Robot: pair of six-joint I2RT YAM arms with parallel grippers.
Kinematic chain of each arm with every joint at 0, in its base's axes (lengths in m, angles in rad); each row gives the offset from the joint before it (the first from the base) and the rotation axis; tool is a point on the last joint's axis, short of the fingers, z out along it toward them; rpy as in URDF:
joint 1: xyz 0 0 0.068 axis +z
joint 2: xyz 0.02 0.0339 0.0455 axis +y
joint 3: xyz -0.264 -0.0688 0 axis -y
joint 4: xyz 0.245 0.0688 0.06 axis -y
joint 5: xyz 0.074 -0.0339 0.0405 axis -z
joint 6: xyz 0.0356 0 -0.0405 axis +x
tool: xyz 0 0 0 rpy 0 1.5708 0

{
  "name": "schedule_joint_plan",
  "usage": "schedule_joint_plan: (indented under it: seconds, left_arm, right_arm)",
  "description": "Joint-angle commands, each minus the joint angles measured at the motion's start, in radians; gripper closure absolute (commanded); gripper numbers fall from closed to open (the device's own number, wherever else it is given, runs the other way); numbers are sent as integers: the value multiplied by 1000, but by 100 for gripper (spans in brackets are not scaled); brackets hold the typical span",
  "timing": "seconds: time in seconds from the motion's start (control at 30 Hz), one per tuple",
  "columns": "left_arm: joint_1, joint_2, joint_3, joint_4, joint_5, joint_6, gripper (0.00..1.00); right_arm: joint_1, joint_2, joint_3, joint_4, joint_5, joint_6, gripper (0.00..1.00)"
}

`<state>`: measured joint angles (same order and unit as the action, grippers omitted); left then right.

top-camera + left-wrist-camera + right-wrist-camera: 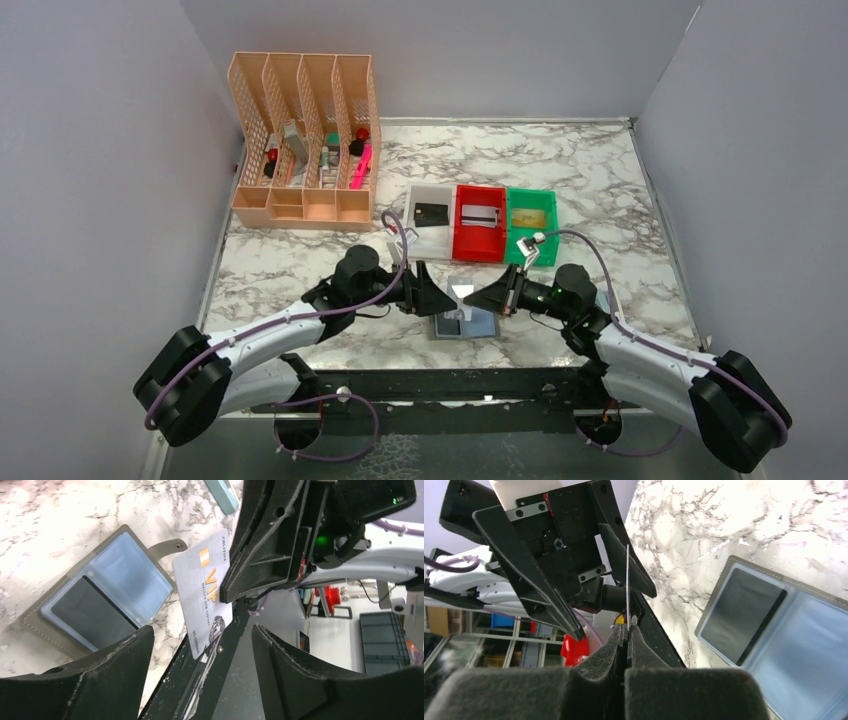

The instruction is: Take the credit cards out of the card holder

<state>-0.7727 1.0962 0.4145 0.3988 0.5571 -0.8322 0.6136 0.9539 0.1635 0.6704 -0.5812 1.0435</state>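
The card holder (465, 325) lies open on the marble near the front edge, with a dark card (92, 612) in one light-blue pocket. My right gripper (626, 630) is shut on a silvery-white VIP credit card (205, 592), held above the holder's edge and seen edge-on (627, 580) in the right wrist view. Facing it, my left gripper (202, 630) is open, one finger on each side of the card and neither touching it. In the top view the two grippers (428, 290) (490, 297) meet tip to tip over the holder.
Behind the holder stand a white bin (430, 235), a red bin (478, 240) and a green bin (530, 235), each with a card in it. An orange file rack (305, 140) with pens stands at the back left. The table's dark front rail (450, 385) runs just below the holder.
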Motion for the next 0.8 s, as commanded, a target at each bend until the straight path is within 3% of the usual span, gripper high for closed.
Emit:
schedule_joint_plan:
  seconds: [0.0, 0.33, 0.47, 0.57, 0.77]
  left_arm:
    - [-2, -40, 27, -142, -122, 65, 23]
    - [-2, -132, 281, -710, -566, 295, 15]
    - [-1, -186, 350, -816, -736, 348, 12]
    - [-2, -226, 382, -868, -851, 378, 1]
    - [-2, -323, 349, -894, -1019, 429, 1]
  right_arm:
    - [-2, -58, 21, -152, 85, -65, 99]
    - [-2, -265, 140, -617, 397, -241, 99]
    - [-2, -316, 209, -767, 558, -325, 99]
    - [-2, -329, 257, -831, 651, -382, 99]
    - [-2, -294, 328, -848, 754, -472, 99]
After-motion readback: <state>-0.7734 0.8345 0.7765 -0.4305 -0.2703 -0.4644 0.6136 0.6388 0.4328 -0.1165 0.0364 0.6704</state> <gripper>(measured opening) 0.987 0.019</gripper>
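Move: The red bin, where the VIP card in the right fingers seems bound, lies about 24 cm ahead of the right hand, 4 cm to its right and 10 cm lower. The green bin stands some 12 cm to the right of the red one, the white bin about 11 cm to the left of it. The open card holder lies almost beneath the right hand, roughly 2 cm ahead and 12 cm down. From the left hand, the red bin is about 25 cm ahead and 8 cm right. Keep the VIP card pinched in the right gripper and carry it off to the right and forward, about 11 cm in all, dipping slightly first, towards the red bin, swinging the fingers clockwise and tipping them down. Meanwhile draw the empty left gripper away from the card, some 12 cm left and also forward, dipping and then rising, its fingers opening fully and turning forward and down. ##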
